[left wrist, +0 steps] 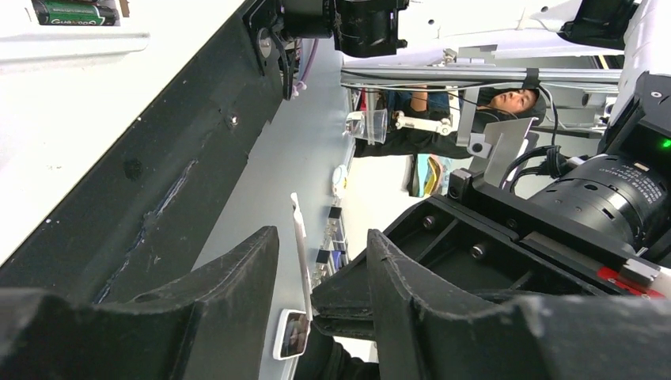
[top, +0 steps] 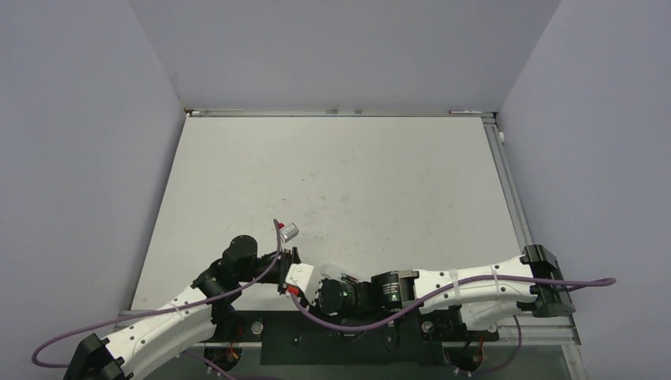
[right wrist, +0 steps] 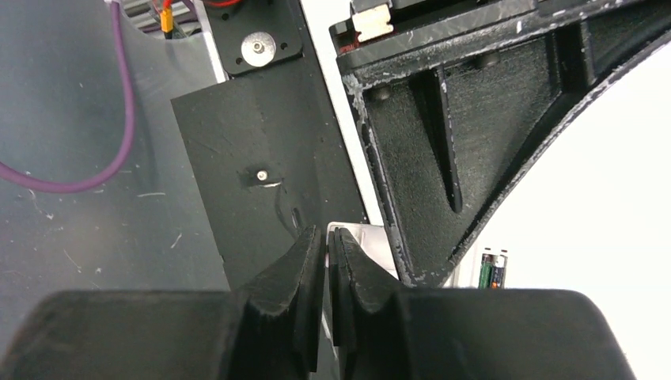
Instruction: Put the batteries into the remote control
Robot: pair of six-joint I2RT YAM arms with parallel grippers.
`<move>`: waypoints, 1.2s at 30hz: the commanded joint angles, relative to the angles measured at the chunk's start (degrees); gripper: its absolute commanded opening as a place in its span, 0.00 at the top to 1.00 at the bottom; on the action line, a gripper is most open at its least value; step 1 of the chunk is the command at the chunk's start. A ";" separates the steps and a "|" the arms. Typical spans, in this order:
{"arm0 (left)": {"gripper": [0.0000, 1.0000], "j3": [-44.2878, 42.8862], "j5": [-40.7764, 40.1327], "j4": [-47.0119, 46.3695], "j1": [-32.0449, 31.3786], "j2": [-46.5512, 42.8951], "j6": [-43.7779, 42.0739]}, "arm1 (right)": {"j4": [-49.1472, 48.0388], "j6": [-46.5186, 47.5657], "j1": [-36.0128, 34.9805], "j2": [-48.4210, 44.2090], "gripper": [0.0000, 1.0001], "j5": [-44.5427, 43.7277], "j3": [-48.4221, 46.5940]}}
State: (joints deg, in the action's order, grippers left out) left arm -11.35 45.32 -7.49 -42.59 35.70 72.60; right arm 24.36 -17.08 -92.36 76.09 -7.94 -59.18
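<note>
My right gripper (right wrist: 327, 233) (top: 291, 279) is shut on a thin white plastic plate (right wrist: 356, 232), held edge-on at the table's near edge. In the left wrist view that plate (left wrist: 299, 237) stands between the jaws of my left gripper (left wrist: 323, 237) (top: 286, 257). Those jaws are open, with a gap on each side of the plate. Just beyond lies the white remote control (left wrist: 79, 38) (right wrist: 473, 273) with its battery bay facing up. Green and dark batteries (left wrist: 75, 12) (right wrist: 492, 271) sit side by side in the bay.
Both wrists crowd together over the black base plate (right wrist: 237, 142) at the near table edge. A purple cable (right wrist: 119, 119) loops beside it. The right arm's wrist motor (left wrist: 609, 190) sits close to the left fingers. The white table (top: 340, 174) stretches away behind.
</note>
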 commanded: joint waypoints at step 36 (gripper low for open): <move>1.00 7.99 -7.59 -13.45 0.71 -2.56 14.51 | -5.83 29.02 -11.47 -11.79 0.48 -14.57 8.29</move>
State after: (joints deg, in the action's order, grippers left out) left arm -5.23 40.60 -15.42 -42.26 35.31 81.38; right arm 25.65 -0.51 -99.18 66.52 -15.05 -54.78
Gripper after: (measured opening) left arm 0.007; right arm 0.515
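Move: The battery cover stands edge-on between the left hand's open fingers, its middle some 2 cm back and 1 cm right of that hand point and about level. The right hand still pinches its near end, so the cover's middle lies about 3 cm ahead of and 1 cm left of that hand. The remote, batteries in it, lies 9 cm ahead, 9 cm right and 14 below the left hand; from the right hand, about 13 ahead, 7 right and 14 below. The left hand stays nearly in place and shuts its half-open fingers on the far end of the battery cover while the right hand holds the near end steady. Only then does the right hand open to about half, let go of the cover and draw away some 3 cm to the right and 2 cm up, turning about 20 degrees, as the left hand keeps its pinch, eases forward about 1 cm and sinks some 1.5 cm with a slight turn. ##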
